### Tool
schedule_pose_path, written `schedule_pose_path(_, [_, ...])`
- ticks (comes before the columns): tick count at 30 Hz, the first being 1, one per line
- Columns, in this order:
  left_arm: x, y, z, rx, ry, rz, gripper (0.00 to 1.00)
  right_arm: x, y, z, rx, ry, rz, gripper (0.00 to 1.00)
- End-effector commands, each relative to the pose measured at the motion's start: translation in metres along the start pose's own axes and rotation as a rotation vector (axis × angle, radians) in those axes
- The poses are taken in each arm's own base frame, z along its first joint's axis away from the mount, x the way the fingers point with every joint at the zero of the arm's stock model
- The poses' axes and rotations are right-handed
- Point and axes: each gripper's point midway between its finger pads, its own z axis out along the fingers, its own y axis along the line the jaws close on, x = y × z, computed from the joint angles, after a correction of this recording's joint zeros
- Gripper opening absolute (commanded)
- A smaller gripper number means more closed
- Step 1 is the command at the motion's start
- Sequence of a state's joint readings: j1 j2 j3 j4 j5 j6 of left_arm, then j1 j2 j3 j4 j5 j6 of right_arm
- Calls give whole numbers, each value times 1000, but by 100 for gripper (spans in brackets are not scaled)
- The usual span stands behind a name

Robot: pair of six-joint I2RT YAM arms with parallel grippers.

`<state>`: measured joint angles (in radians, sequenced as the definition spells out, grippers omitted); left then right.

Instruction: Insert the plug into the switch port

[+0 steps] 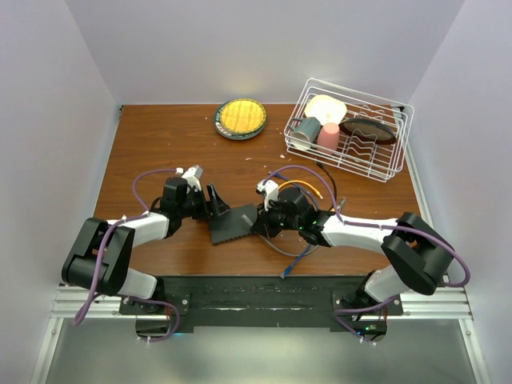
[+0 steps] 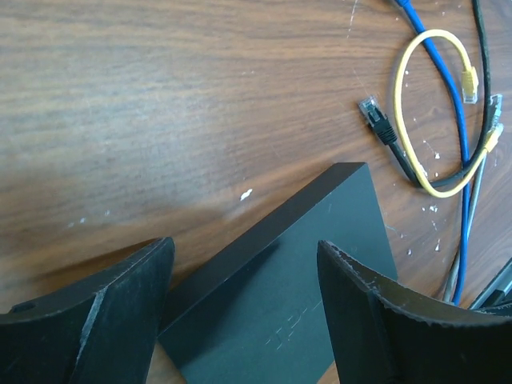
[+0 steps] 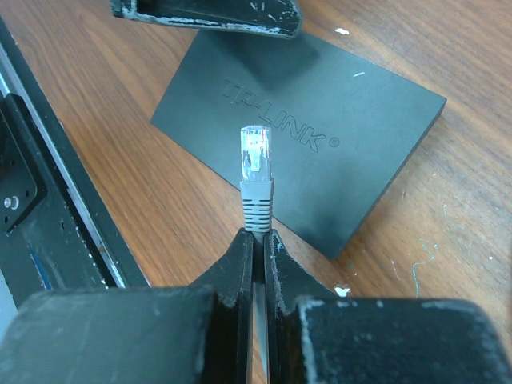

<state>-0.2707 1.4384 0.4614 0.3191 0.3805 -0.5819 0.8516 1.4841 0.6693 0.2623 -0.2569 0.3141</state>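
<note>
The switch (image 1: 234, 224) is a flat black box lying between the two arms, with TP-LINK lettering on its top (image 3: 320, 120). A row of notches, the switch port side (image 1: 232, 238), runs along its near long edge in the top view; both wrist views hide the ports. My right gripper (image 3: 258, 236) is shut on a grey cable just behind the plug (image 3: 256, 156). The plug's clear tip points over the box top from the right. My left gripper (image 2: 244, 248) is open, its fingers (image 2: 120, 320) straddling the box's far end (image 2: 280, 304).
Loose yellow (image 2: 416, 112), blue (image 2: 460, 160) and black (image 2: 384, 128) patch cables lie right of the box. A round yellow-centred plate (image 1: 240, 118) sits at the back. A white wire dish rack (image 1: 352, 136) with cups and plates stands back right. A black rail (image 3: 48, 200) borders the near edge.
</note>
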Motion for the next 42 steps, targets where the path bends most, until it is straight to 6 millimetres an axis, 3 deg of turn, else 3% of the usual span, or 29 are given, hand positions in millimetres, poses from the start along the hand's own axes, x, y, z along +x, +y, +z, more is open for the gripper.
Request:
schedule_pose_path(1, [14,11,-7,-68,34,-16,78,-12,12,1,-42,-38,-11,0])
schedule_pose_path(8, [-31,11,-19,-169,-86,39,83,-12,11,-1,-33,-36,-16,0])
schedule_pose_path(15, [-61,13,-39,-252,-199,90,89,-11,11,-1,-28,-38,-17,0])
schedule_pose_path(19, [-73,10,-49,-262,-252,122,100,-10,10,-1,-27,-33,-22,0])
schedule_pose_path(27, [-78,10,-51,-262,-286,140,100,-9,11,0,-37,-30,-28,0])
schedule_pose_path(42, [-69,24,-38,-299,-234,150,100,-4,9,3,-32,-20,-21,0])
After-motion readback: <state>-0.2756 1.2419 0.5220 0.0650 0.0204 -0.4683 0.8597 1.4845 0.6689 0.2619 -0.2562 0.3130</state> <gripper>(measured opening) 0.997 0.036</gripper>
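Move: The switch has its middle about 5 cm back and 5 cm right of the left hand, some 3 cm below, with its far left corner close to the open fingers. The grey plug in the right fingers hangs about 10 cm right and 3 cm back, 2 cm above that left hand; the black plug lies about 14 cm right and 5 cm ahead of it, 4 cm below. From the right hand the switch is about 9 cm left, 2 cm ahead, 6 cm down. The switch's far left corner is left clear as the left hand backs off about 6 cm to the left, rising nearly 5 cm on the way with a slight forward drift. Its partly open fingers spread fully while the wrist rolls left side up and swings some 10 degrees counter-clockwise; then, beyond the corner, it sinks again by about 2 cm. ##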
